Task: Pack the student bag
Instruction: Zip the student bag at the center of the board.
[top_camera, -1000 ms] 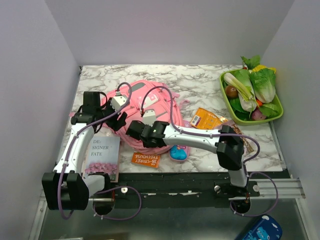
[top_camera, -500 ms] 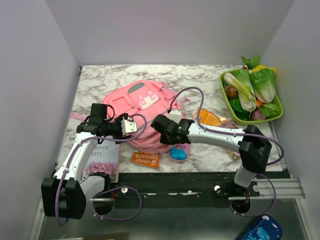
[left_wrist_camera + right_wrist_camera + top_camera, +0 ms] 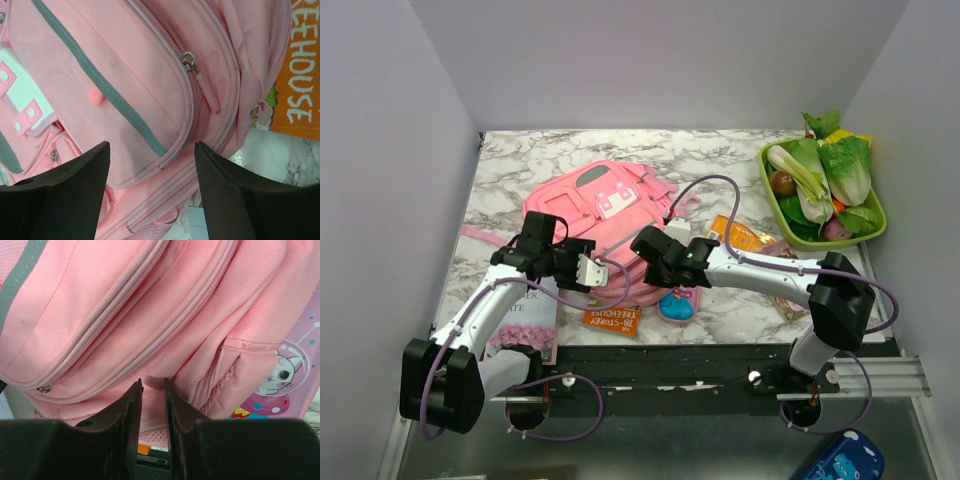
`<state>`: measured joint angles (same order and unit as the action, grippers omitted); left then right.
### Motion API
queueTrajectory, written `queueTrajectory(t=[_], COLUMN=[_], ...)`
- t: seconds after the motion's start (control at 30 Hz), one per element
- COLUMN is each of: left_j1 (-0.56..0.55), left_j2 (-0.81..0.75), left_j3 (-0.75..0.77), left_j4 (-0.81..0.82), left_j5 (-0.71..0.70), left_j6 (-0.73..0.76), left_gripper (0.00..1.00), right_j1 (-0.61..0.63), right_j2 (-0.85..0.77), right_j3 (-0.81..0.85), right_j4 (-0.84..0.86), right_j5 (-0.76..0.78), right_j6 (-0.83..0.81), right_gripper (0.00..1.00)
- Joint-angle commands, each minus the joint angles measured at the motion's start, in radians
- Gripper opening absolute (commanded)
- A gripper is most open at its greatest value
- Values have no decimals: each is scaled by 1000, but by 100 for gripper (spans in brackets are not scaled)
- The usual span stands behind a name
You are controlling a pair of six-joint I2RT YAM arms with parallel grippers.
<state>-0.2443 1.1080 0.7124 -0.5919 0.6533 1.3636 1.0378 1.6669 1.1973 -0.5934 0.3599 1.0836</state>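
Observation:
The student bag [image 3: 595,205] is a large pink backpack with grey-green trim and a white flap patch, lying flat at the table's middle left. My left gripper [image 3: 595,272] hovers over its near left edge. In the left wrist view that gripper [image 3: 152,150] stands open, the bag [image 3: 125,75] and its closed zips showing between the fingers, with nothing held. My right gripper [image 3: 640,245] is at the bag's near right edge. In the right wrist view its jaws [image 3: 153,382] stand narrow with nothing between the tips, the bag's pink fabric [image 3: 200,300] lying beyond them.
An orange paperback [image 3: 612,318] and a small cartoon-print pencil case [image 3: 677,305] lie against the bag's near edge. A pale book [image 3: 525,320] lies under the left arm. An orange snack packet [image 3: 735,237] lies right of the bag. A green tray [image 3: 825,243] of vegetables fills the far right.
My left arm swung from the bag's left side round to its near left edge, its jaws widening slightly. My right gripper moved right, off the bag's top, to its near right edge.

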Motion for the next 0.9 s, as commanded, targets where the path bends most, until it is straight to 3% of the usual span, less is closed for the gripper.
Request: queueTrajectory(t=[0.0, 0.13, 0.27, 0.3, 0.37, 0.4, 0.57, 0.67, 0.87], left_j1=[-13, -36, -79, -84, -96, -99, -102, -104, -162], left_j2=[-10, -22, -19, -16, -10, -4, -22, -57, -30], left_j3=[-50, -70, -65, -54, -25, 13, 119, 145, 191], left_j4=[-7, 98, 118, 110, 92, 64, 49, 134, 178], left_j5=[-93, -86, -86, -87, -93, -89, -25, -1, -80], left_j6=[201, 154, 105, 77, 28, 2, -269, -473, -627], left_gripper=[73, 65, 46, 31, 15, 1, 0, 0, 0], right_j1=[-28, -33, -35, -35, -36, -35, -36, -38, -35], right_j2=[-39, -55, -65, -68, -88, -96, -185, -255, -367], right_j3=[-50, -71, -77, -77, -82, -84, -102, -129, -223], right_j4=[-6, 18, 21, 24, 36, 46, 118, 171, 348], right_j5=[11, 2, 2, 5, 11, 17, 33, 53, 50], right_j6=[15, 16, 12, 10, -1, -7, -50, -88, -168], right_gripper=[33, 33, 33, 33, 33, 35, 44, 52, 58])
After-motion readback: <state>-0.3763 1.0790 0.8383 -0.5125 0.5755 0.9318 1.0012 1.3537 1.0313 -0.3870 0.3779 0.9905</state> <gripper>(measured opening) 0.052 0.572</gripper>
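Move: From the left gripper, the bag's zipped edge at the rounded corner, where the grey strip ends, lies only about 2 cm below and 1 cm to the right; the zipper pull is some 5 cm right and 3 cm back. The Treehouse book lies roughly 10 cm back and 5 cm right, down on the table. From the right gripper that corner is about 11 cm left, level fore and aft and slightly below; the pencil case is about 8 cm right and 3 cm back, also down on the table. Ease the open left gripper down a centimetre or two over the bag's corner and shut its fingers to pinch the edge beside the zipper pull, then lift it about 7 cm, drifting right. As the left starts up, raise the right gripper some 8 cm off the bag, opening its fingers wider and tilting their tips outward. ##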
